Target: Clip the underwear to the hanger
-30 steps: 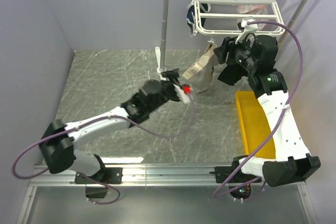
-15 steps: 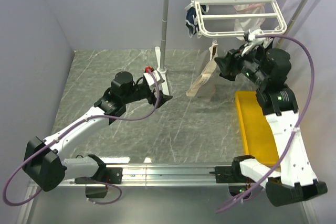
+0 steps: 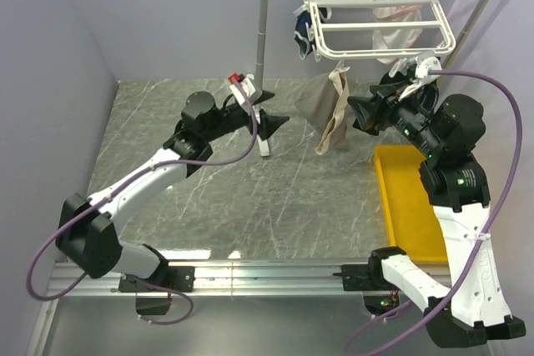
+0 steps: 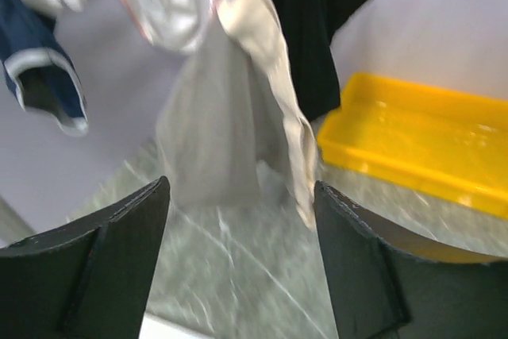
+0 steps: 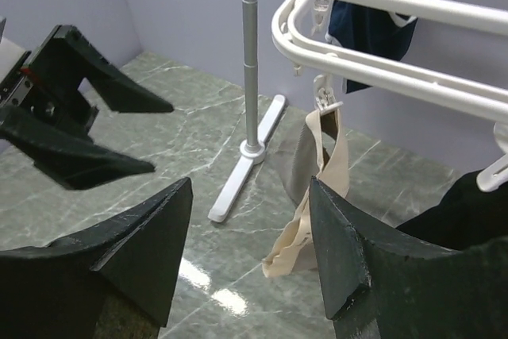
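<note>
The taupe underwear [image 3: 321,106] with its beige waistband [image 5: 317,196] hangs limp from a clip [image 5: 325,99] on the front bar of the white hanger [image 3: 380,35]. Neither gripper touches it. My left gripper [image 3: 279,108] hovers left of it, open and empty, facing the cloth [image 4: 210,132] between its fingers [image 4: 119,244]. To the right of the garment my right gripper [image 3: 357,114] is also open and empty. Its wrist view looks past the hanging underwear to the left gripper [image 5: 161,137].
The grey pole stand [image 3: 262,47] has a white foot [image 5: 242,172] on the marble floor, close to the left gripper. Navy briefs [image 4: 40,77] and a black garment [image 4: 313,29] hang on the rack too. A yellow tray [image 3: 409,198] lies at the right.
Both grippers have risen a little. The underwear now hangs alone from the clip and has swung a little.
</note>
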`<state>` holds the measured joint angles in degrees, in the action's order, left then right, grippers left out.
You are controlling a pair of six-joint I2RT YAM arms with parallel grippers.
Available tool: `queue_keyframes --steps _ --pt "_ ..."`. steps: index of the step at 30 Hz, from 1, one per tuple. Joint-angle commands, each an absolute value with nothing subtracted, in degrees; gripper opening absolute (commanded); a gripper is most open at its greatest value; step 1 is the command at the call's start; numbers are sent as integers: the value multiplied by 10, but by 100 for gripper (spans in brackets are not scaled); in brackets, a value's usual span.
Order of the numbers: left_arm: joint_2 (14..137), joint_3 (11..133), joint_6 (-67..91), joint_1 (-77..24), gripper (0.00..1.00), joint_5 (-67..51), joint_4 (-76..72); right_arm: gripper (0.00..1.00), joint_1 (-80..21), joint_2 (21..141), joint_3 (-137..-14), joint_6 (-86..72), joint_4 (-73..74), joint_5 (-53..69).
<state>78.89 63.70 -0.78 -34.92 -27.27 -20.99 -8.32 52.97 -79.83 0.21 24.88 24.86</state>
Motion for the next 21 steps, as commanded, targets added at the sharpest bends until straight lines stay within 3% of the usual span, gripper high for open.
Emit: queue_keyframes --steps 1,8,12,21 --pt "833 699 -4 -336 77 -301 -316 67 -80 533 -815 -36 236 230" --pt "978 857 81 -302 63 -289 -422 63 -80 620 -922 -8 244 202" --pt "1082 987 86 -285 61 -326 -422 63 -79 636 -942 -9 237 199" --pt "1203 1109 100 -278 60 -361 -462 63 -79 620 -938 -5 250 211"
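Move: The hanger's near left corner is about 12 cm ahead of my left hand, 10 cm to its right and 13 cm above. The underwear hangs nearer, some 12 cm right, 5 cm ahead and level in height. The navy garment is about 22 cm ahead, 8 cm right and slightly higher. For my right hand, that corner is some 12 cm ahead, 11 cm left and slightly above; the clip holding the underwear is about 11 cm ahead, 5 cm left and level. I swing my empty left hand forward about 16 cm, past the hanging underwear, and up some 8 cm towards the hanger's left side bar, drifting a little right. Its fingertips tilt up roughly 20 degrees and the fingers close partway on nothing. My right hand, still open, eases forward and up about 5 cm towards the front bar, then stays there. ##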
